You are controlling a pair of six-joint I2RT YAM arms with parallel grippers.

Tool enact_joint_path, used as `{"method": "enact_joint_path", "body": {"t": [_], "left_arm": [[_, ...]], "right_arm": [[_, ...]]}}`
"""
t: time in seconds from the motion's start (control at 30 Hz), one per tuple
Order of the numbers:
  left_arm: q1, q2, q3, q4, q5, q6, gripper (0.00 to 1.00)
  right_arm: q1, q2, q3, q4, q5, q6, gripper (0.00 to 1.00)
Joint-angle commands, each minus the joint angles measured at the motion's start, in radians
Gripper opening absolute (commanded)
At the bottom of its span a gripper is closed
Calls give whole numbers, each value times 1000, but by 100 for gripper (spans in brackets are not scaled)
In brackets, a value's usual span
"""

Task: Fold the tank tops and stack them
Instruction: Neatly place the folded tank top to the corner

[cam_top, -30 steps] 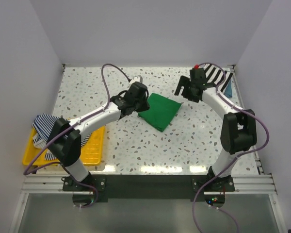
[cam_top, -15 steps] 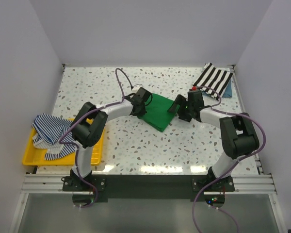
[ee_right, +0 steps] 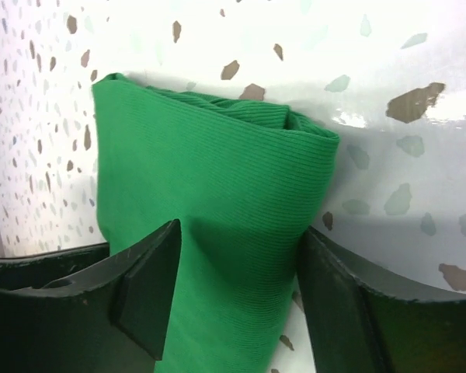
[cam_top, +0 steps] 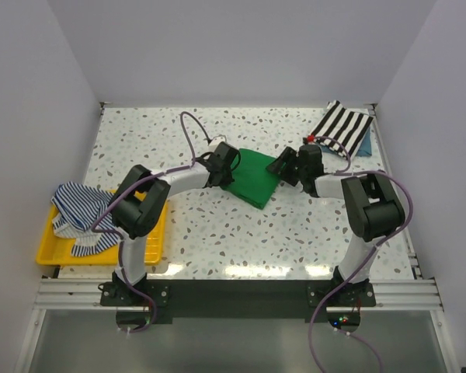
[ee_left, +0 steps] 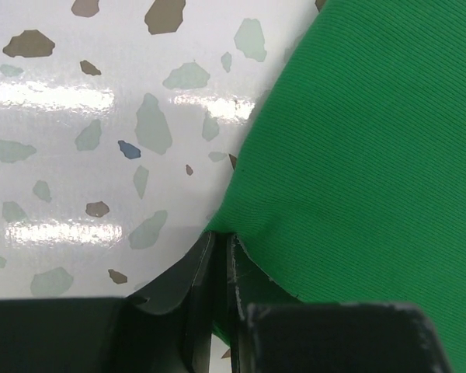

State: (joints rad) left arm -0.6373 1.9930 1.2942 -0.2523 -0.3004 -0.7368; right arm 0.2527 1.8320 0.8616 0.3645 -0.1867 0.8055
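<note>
The bright green tank top [cam_top: 254,180] lies folded in the middle of the table. My left gripper [cam_top: 224,169] is low at its left edge. In the left wrist view this gripper [ee_left: 220,238] is shut on a pinch of the green cloth [ee_left: 357,155]. My right gripper [cam_top: 284,166] is at the top's right edge. Seen from the right wrist, it [ee_right: 241,233] stands open, straddling the thick folded edge [ee_right: 202,163], one finger on each side. The navy-and-white striped tank top [cam_top: 76,208] lies crumpled on the yellow tray [cam_top: 152,233] at the left.
A cloth with broad black and white stripes [cam_top: 342,126] lies at the back right corner, with something blue [cam_top: 365,144] beside it. White walls enclose the table on three sides. Both arms reach across the table's middle.
Both arms came down to the green top. The left gripper closed on its left edge. The right gripper swung in from the back right to its right edge and its jaws narrowed.
</note>
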Motion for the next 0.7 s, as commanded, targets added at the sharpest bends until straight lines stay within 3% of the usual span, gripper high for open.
{"method": "enact_joint_path", "body": {"t": [0.0, 0.1, 0.17, 0.2, 0.3, 0.33, 0.43, 0.67], "left_arm": [[-7, 32, -42, -19, 98, -9, 14], [-9, 30, -52, -8, 116, -18, 14], [-9, 21, -50, -8, 125, -18, 14], [-9, 15, -46, -11, 126, -16, 15], [-9, -26, -10, -47, 112, -4, 35], [-2, -49, 23, -67, 101, -1, 42], [13, -117, 72, -134, 90, 16, 48], [14, -281, 47, -174, 125, 72, 50]], "right_arm": [[0, 58, -26, -65, 15, -57, 62], [0, 61, 14, -131, 41, -112, 43], [2, 64, 66, -200, 73, -149, 36], [0, 67, 86, -228, 87, -187, 20], [0, 75, 174, -332, 148, -282, 0], [-1, 73, 218, -360, 170, -293, 0], [-3, 66, 316, -461, 228, -379, 0], [-13, 99, 649, -720, 397, -563, 0]]}}
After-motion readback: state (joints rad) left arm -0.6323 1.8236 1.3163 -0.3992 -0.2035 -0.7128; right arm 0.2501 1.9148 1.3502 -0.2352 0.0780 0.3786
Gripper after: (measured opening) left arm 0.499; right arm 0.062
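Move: The folded green tank top lies between the hands. Its middle is about 7 cm left of the right hand, 1 cm back and 2 cm below, with the right fingers open astride its right-hand edge. From the left hand, already nearly shut on its left-hand edge, the middle is some 7 cm right and 2 cm ahead. The striped tank top on the corner stack lies roughly 15 cm ahead and 19 cm right of the right hand, about 2 cm lower. The right hand sinks about 1.5 cm and shuts its wide-open fingers on the right-hand edge of the green tank top, then carries that edge forward, right and up, about 5 cm forward and as much to the right, towards the striped tank top, while the wrist rolls some 30 degrees, left side down. The left hand first eases about 1 cm right with the cloth still between its fingers, then opens to half width, lets go, and draws back about 2 cm while lifting some 6 cm clear. ##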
